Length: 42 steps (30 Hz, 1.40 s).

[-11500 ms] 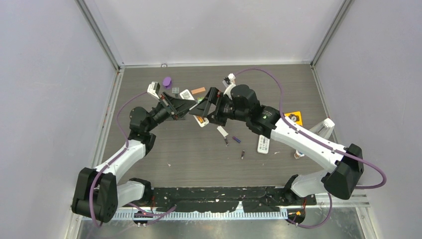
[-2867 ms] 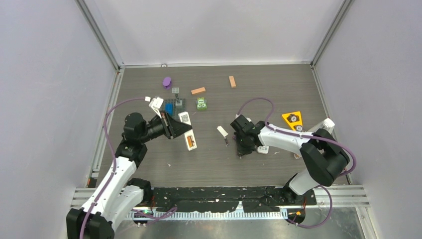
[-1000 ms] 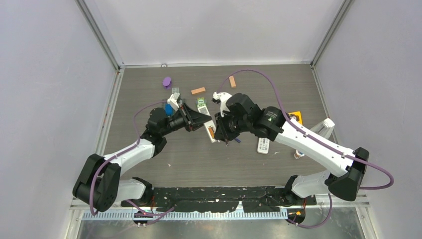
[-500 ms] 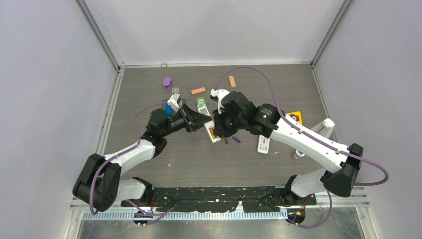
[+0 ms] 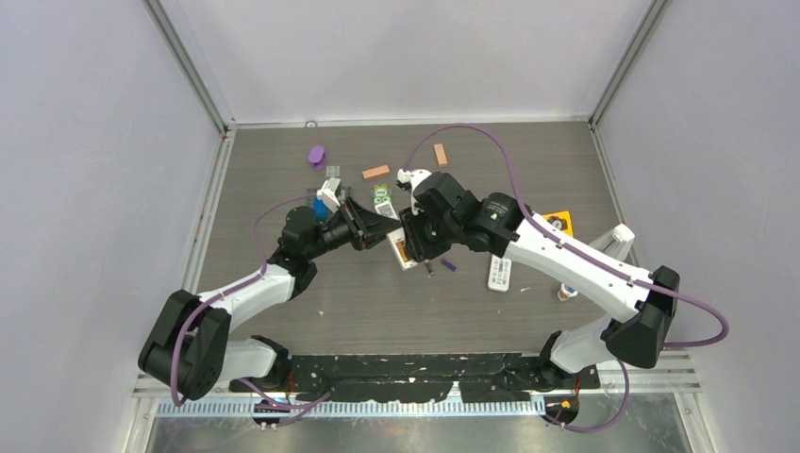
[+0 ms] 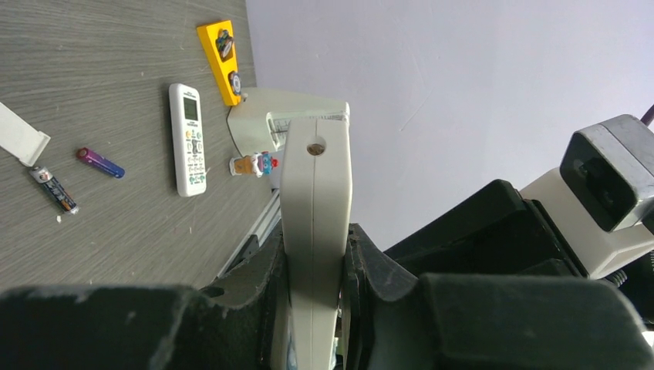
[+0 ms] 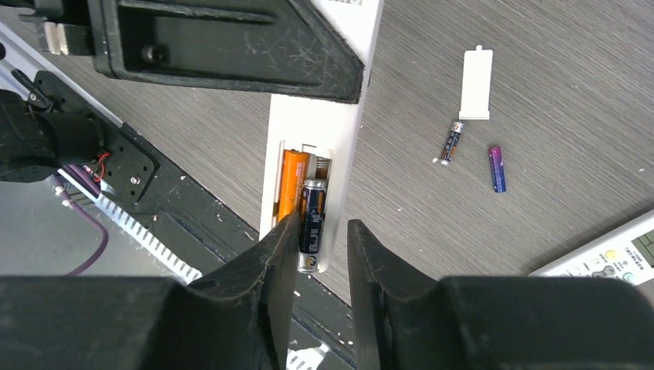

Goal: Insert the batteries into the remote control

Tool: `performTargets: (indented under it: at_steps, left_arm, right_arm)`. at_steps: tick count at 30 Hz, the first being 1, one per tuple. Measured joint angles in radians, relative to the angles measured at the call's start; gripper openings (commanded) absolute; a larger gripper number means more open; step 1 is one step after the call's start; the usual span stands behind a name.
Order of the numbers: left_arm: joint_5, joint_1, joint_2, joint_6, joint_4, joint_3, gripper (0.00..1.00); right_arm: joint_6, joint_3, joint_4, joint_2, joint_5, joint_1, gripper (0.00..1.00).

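Observation:
My left gripper (image 6: pixel 315 254) is shut on the white remote control (image 6: pixel 315 193), holding it edge-up above the table (image 5: pixel 401 247). In the right wrist view its open compartment holds an orange battery (image 7: pixel 291 185) and a dark battery (image 7: pixel 312 220) side by side. My right gripper (image 7: pixel 321 225) hovers just over the dark one's lower end, open, with a gap beside it. A second dark battery (image 7: pixel 452 141) and a purple battery (image 7: pixel 497 168) lie loose on the table next to the white battery cover (image 7: pixel 476 85).
A second white remote (image 5: pixel 499 273) lies right of the loose batteries. A yellow triangle (image 5: pixel 557 224) and a small figure (image 5: pixel 565 293) sit further right. Two orange-tan blocks (image 5: pixel 375 172), a green toy (image 5: pixel 381 196) and a purple piece (image 5: pixel 316 155) lie at the back.
My right gripper has edged up and left over the held remote during the last second. The left arm has stayed still with the remote.

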Motion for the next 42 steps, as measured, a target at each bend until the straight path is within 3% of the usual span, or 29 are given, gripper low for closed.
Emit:
performTargets:
  at_steps: [3, 15, 21, 31, 39, 42]
  left_arm:
    - [-0.001, 0.000, 0.003, 0.002, 0.001, 0.000, 0.00]
    - [-0.002, 0.000, 0.009, -0.026, 0.018, 0.000, 0.00]
    - [-0.043, 0.000, 0.006, -0.107, 0.061, -0.008, 0.00]
    - [-0.171, 0.000, -0.175, -0.216, -0.059, 0.002, 0.00]
    - [-0.277, -0.002, -0.280, -0.362, -0.191, 0.004, 0.00]
    - [-0.294, -0.003, -0.306, -0.386, -0.219, 0.004, 0.00]
  right_arm:
    - [0.002, 0.001, -0.010, 0.006, 0.008, 0.000, 0.39]
    - [0.018, 0.005, 0.009, -0.017, 0.035, -0.001, 0.70]
    - [0.073, -0.058, 0.097, -0.142, 0.059, -0.018, 0.82]
    - [0.262, -0.195, 0.308, -0.325, 0.123, -0.029, 0.83]
    - [0.406, -0.330, 0.509, -0.378, 0.124, -0.029, 0.80]
    - [0.434, -0.337, 0.558, -0.378, 0.119, -0.029, 0.74]
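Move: The dark battery, lying in the held remote's open compartment, is within about 1 cm of the right hand, a touch left and below, with the orange battery about 2 cm to the left. On the table some 22 cm below that hand, the battery cover lies about 12 cm ahead and 3 right, the loose black battery 7 ahead and 5 right. From the left hand, which grips the remote, the dark battery is about 5 cm back and 3 right. The dark battery is left in the compartment as the right hand's already parting fingers open wide and the hand, after hovering, rises about 10 cm clear of the remote, its downward-pointing fingers swinging up towards level and turning clockwise. Shortly after, the left hand, keeping its grip, lifts the remote some 7 cm and carries it 4 cm left, tilting its fingers upward and turning them counter-clockwise. ##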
